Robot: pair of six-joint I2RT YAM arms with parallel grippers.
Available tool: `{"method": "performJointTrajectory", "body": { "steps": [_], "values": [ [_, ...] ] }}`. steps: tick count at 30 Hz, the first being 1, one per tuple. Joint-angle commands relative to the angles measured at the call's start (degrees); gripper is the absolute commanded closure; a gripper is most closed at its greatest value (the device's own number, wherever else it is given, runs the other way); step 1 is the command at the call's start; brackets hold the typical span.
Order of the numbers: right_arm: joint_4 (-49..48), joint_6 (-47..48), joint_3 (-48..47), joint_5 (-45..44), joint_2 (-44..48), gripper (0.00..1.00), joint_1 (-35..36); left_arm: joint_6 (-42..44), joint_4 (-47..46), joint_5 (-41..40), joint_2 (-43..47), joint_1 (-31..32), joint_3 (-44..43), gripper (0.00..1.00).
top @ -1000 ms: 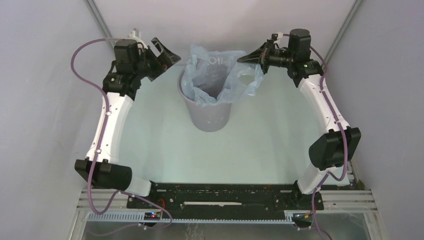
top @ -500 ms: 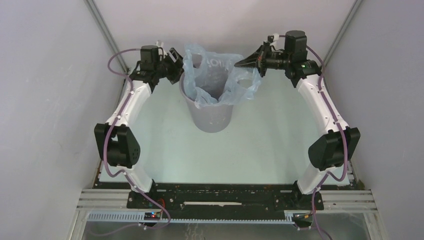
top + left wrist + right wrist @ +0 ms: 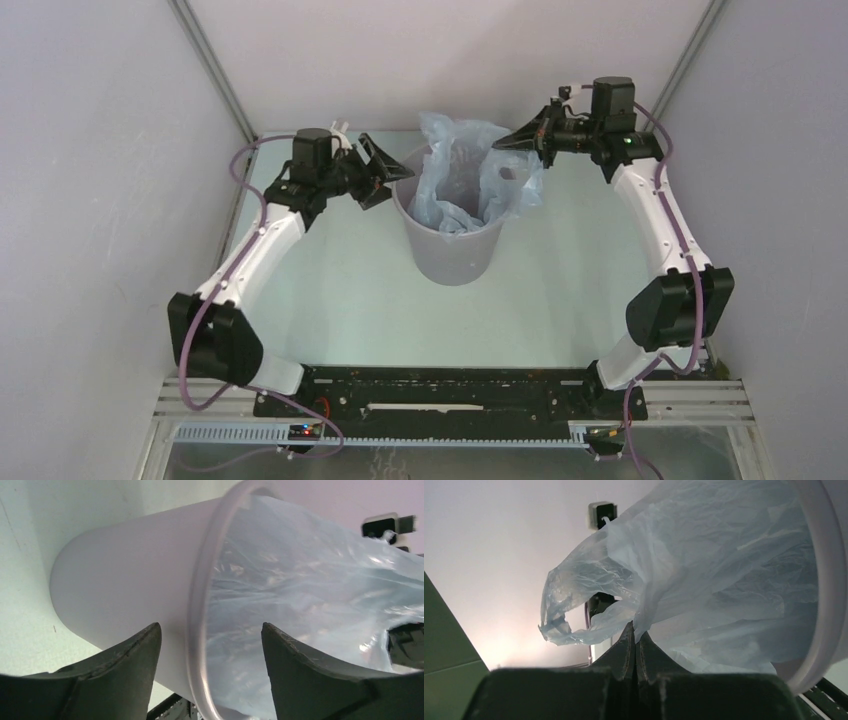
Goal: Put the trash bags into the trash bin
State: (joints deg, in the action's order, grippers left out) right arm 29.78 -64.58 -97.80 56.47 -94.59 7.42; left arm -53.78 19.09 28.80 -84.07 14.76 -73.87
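Note:
The grey round trash bin [image 3: 455,250] stands upright at the table's middle back. The pale blue-grey film trash bag [image 3: 470,180] sits partly inside it, bunched above the rim and spilling over the right side. My right gripper [image 3: 503,143] is shut on the bag's upper right edge [image 3: 644,615] just above the rim. My left gripper [image 3: 398,172] is open at the bin's left rim, its jaws straddling the rim [image 3: 197,630] with one finger outside the wall and one over the bag [image 3: 300,590]. The bin wall shows in the left wrist view [image 3: 125,585].
Grey enclosure walls stand close behind and at both sides. A metal frame rail [image 3: 450,400] runs along the near edge by the arm bases. Pale green table surface [image 3: 400,320] lies in front of the bin.
The bin and bag have shifted right and slightly nearer. My left gripper moved right to the bin's left rim. My right gripper moved right, still holding the bag.

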Motion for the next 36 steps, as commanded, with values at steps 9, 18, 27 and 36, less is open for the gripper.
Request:
{"method": "performJointTrajectory", "body": {
  "steps": [9,18,27,36],
  "values": [
    [7.53,9.91,-1.18,3.95,5.65,1.00,-2.24,5.79,8.95,-5.41,13.06,-4.14,-15.00,0.05],
    [7.12,9.82,-3.16,3.64,4.52,1.00,-1.36,17.30,8.95,-22.20,16.75,12.44,-26.16,0.00],
    [6.67,9.63,-3.08,2.58,5.08,1.00,-0.85,22.29,24.85,-39.59,9.43,22.85,-35.15,0.00],
    [9.02,11.98,-4.12,0.74,5.03,1.00,0.09,21.01,25.25,-33.01,3.17,23.84,-39.48,0.11]
  ]
}}
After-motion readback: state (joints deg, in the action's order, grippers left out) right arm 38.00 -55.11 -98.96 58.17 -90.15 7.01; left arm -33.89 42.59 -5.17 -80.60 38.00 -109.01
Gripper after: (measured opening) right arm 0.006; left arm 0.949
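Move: The left hand hangs nearly open at the trash bin's left rim. The trash bag's loose left edge stands about 4 cm ahead of it, 7 cm to its right and some 6 cm higher; the bin's middle is about level with it, 12 cm right and 15 cm below. From the right hand, already pinching the bag's far right part, that loose edge is roughly 4 cm ahead, 14 cm left and 5 cm lower. The left fingertips come free of the bin's left rim, opening fully as the hand climbs about 26 cm and draws back some 11 cm, its fingers tipping up roughly 40 degrees; it then turns and sinks about 8 cm, forward and slightly right, above the bin's left side. The right hand keeps its pinch on the bag and eases back some 3 cm early on, slightly right and up, then holds. ##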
